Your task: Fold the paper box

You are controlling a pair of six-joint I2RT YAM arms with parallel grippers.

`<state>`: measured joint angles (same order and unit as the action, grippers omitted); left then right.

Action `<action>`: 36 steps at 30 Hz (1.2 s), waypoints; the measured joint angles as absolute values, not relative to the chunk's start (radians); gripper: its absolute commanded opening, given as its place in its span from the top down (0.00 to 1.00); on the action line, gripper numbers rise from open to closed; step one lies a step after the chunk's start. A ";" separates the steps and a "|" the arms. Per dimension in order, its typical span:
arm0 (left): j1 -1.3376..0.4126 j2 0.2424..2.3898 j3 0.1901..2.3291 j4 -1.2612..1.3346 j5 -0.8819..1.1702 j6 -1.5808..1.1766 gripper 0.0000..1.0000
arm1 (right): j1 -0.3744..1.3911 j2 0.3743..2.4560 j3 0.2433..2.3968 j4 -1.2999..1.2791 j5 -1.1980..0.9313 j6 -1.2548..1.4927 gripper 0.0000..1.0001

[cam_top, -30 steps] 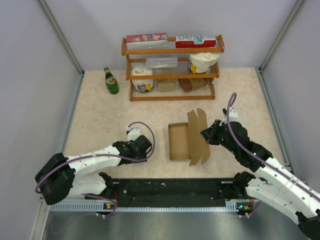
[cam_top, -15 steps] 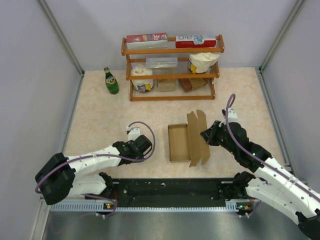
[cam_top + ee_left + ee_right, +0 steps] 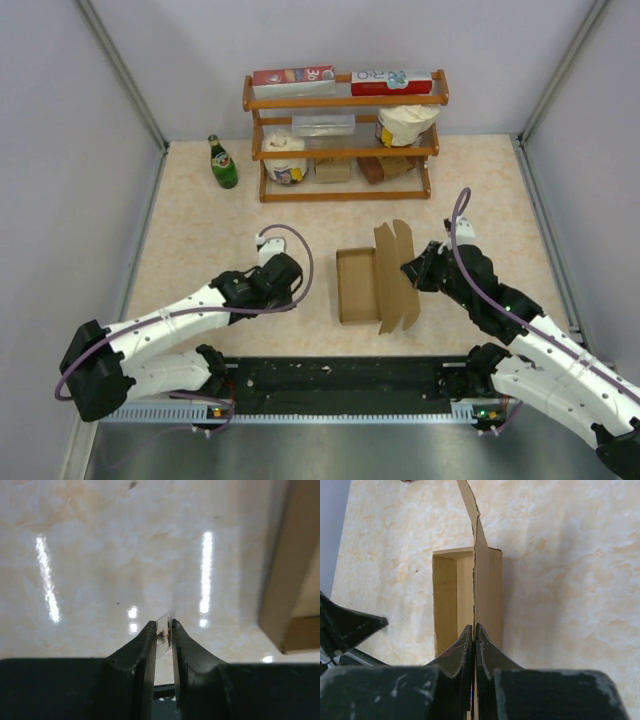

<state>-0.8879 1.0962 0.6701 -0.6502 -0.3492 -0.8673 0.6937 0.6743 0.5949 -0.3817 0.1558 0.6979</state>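
Observation:
The paper box [image 3: 355, 285] lies mid-table as a shallow kraft-brown tray with its long lid flap [image 3: 398, 275] standing up along the right side. My right gripper [image 3: 412, 268] is shut on that flap's edge. In the right wrist view the cardboard sheet [image 3: 487, 580] runs straight out from between the fingertips of the right gripper [image 3: 474, 628], with the tray [image 3: 452, 595] to its left. My left gripper [image 3: 288, 278] hovers left of the box, apart from it. Its jaws [image 3: 164, 626] stand a narrow slit apart, with a small clear scrap between the tips. The box wall [image 3: 287, 570] shows at the right edge.
A wooden shelf [image 3: 345, 135] with cartons, a roll and jars stands at the back. A green bottle [image 3: 222, 163] is to its left. Grey walls bound both sides. A black rail [image 3: 340, 380] runs along the near edge between the arm bases.
The left arm has reached forward and slightly toward the box, and its jaws have narrowed from wide to a slit. The right gripper and the box have stayed put.

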 measured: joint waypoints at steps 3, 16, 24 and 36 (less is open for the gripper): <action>-0.888 1.089 0.765 -0.644 -0.301 -0.833 0.78 | 0.694 0.674 0.590 -0.378 0.155 0.698 0.99; -0.916 1.354 1.010 -0.446 -0.114 -0.722 0.62 | 0.694 0.681 0.580 -0.359 0.148 0.698 0.99; -0.922 1.439 1.066 -0.399 -0.089 -0.664 0.29 | 0.694 0.688 0.576 -0.358 0.140 0.677 1.00; -0.889 0.936 0.950 -0.305 -0.218 -0.334 0.11 | 0.689 0.966 0.936 -0.594 0.002 0.334 1.00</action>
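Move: Some 15 cm to the right of the left hand and 5 cm farther out is the middle of the open paper box, about 4 cm lower; the left fingers already hold the small clear wrapper. The raised lid stands beyond the opening, roughly 21 cm right and 6 cm ahead of this hand. From the right hand, which grips the lid, the box lies about 9 cm left, level fore and aft, and 15 cm down. Carrying the wrapper right about 15 cm, the left hand first rises some 8 cm and edges forward over the box, opens to let go there, then lifts away steeply and back left, its fingers tilting up to point forward. The right hand keeps its pinch on the lid and, near the end, swings counter-clockwise nearly 20 degrees, rising slightly leftward. ##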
